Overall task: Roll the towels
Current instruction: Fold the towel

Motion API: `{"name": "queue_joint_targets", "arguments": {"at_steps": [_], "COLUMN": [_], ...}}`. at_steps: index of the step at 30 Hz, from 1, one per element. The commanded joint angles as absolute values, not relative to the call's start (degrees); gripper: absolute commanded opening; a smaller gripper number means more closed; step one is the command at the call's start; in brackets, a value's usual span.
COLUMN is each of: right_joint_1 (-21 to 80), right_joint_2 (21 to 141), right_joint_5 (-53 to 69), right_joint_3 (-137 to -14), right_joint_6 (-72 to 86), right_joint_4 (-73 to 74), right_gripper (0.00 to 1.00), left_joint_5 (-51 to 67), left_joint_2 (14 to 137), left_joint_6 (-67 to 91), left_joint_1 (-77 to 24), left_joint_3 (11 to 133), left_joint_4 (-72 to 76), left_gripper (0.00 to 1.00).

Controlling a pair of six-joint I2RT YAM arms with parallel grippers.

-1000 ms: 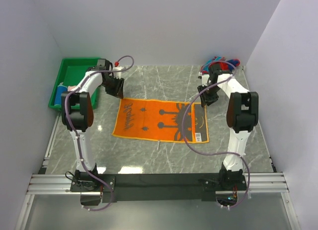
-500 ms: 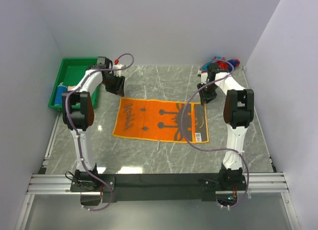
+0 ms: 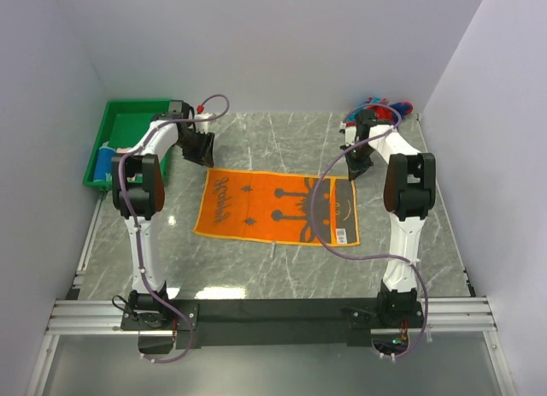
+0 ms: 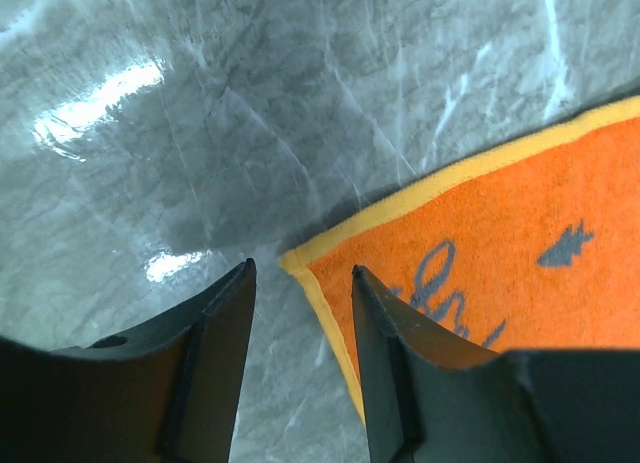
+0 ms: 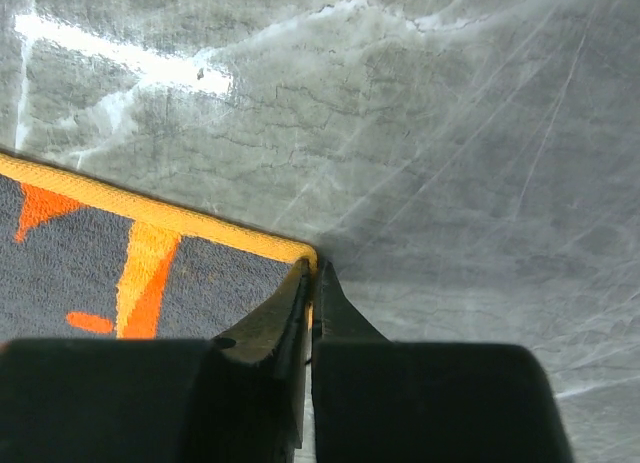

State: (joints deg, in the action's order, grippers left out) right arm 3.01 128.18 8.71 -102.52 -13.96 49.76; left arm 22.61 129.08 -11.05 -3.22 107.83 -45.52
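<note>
An orange towel (image 3: 273,206) lies spread flat in the middle of the marble table. My left gripper (image 3: 205,160) stands open at its far left corner. In the left wrist view the towel's yellow-edged corner (image 4: 330,245) sits between the two fingertips of the left gripper (image 4: 302,269), and I cannot tell whether they touch it. My right gripper (image 3: 357,172) is at the far right corner, shut on the towel's yellow hem (image 5: 200,226), which shows in the thin slit between the fingers of the right gripper (image 5: 311,269). A red-and-blue towel (image 3: 381,108) lies bunched at the back right.
A green tray (image 3: 130,112) stands at the back left, with a blue roll (image 3: 104,161) and something pale inside it. White walls close in the table on three sides. A purple cable loops from the right arm over the towel's right part.
The right gripper has gone from open to shut on the towel's far right corner. The left gripper has shifted slightly at the far left corner and stays open.
</note>
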Motion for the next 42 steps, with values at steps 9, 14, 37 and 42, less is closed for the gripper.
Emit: {"name": "queue_joint_targets", "arguments": {"at_steps": [9, 14, 37, 42], "right_joint_1": [3.3, 3.3, 1.9, 1.8], "right_joint_2": [129.6, 129.8, 124.5, 117.9], "right_joint_5": [7.6, 7.5, 10.3, 12.0], "right_joint_3": [-104.3, -105.0, -112.9, -104.1], "right_joint_6": [-14.8, -14.8, -16.1, -18.3], "right_joint_4": [50.6, 50.6, 53.7, 54.0], "right_gripper": [0.00, 0.00, 0.00, 0.00], "left_joint_5": [27.0, 29.1, 35.2, 37.1], "left_joint_2": [131.9, 133.2, 121.4, 115.8], "left_joint_6": [-9.3, -8.5, -17.2, -25.9], "left_joint_1": [-3.0, -3.0, 2.2, 2.7], "left_joint_3": [110.9, 110.0, 104.6, 97.7], "left_joint_4": [-45.9, -46.2, -43.2, -44.4], "left_gripper": [0.47, 0.37, 0.01, 0.01]}}
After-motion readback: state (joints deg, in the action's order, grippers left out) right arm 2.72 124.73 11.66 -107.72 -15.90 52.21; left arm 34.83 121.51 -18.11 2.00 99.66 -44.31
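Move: The towel's far left corner lies between and just below the left hand's open fingers, about 1 cm to the right and 2 cm down; the green tray's middle is some 27 cm left and 7 cm ahead. The right hand already pinches the towel's far right corner. From it, the near right corner lies about 23 cm back and 2 cm right, 1 cm lower; the second towel is roughly 20 cm ahead, 10 cm right, and about level in height. Down about 2 cm and slightly right goes the left hand onto the towel's far left corner, tilting slightly as its fingers close and pinch it. The right hand keeps its grip, waits, then pulls forward some 4 cm. Both then lift the far edge and swing back towards the near edge, the right rising 5 cm overall, the left about as much from its lowest point. ##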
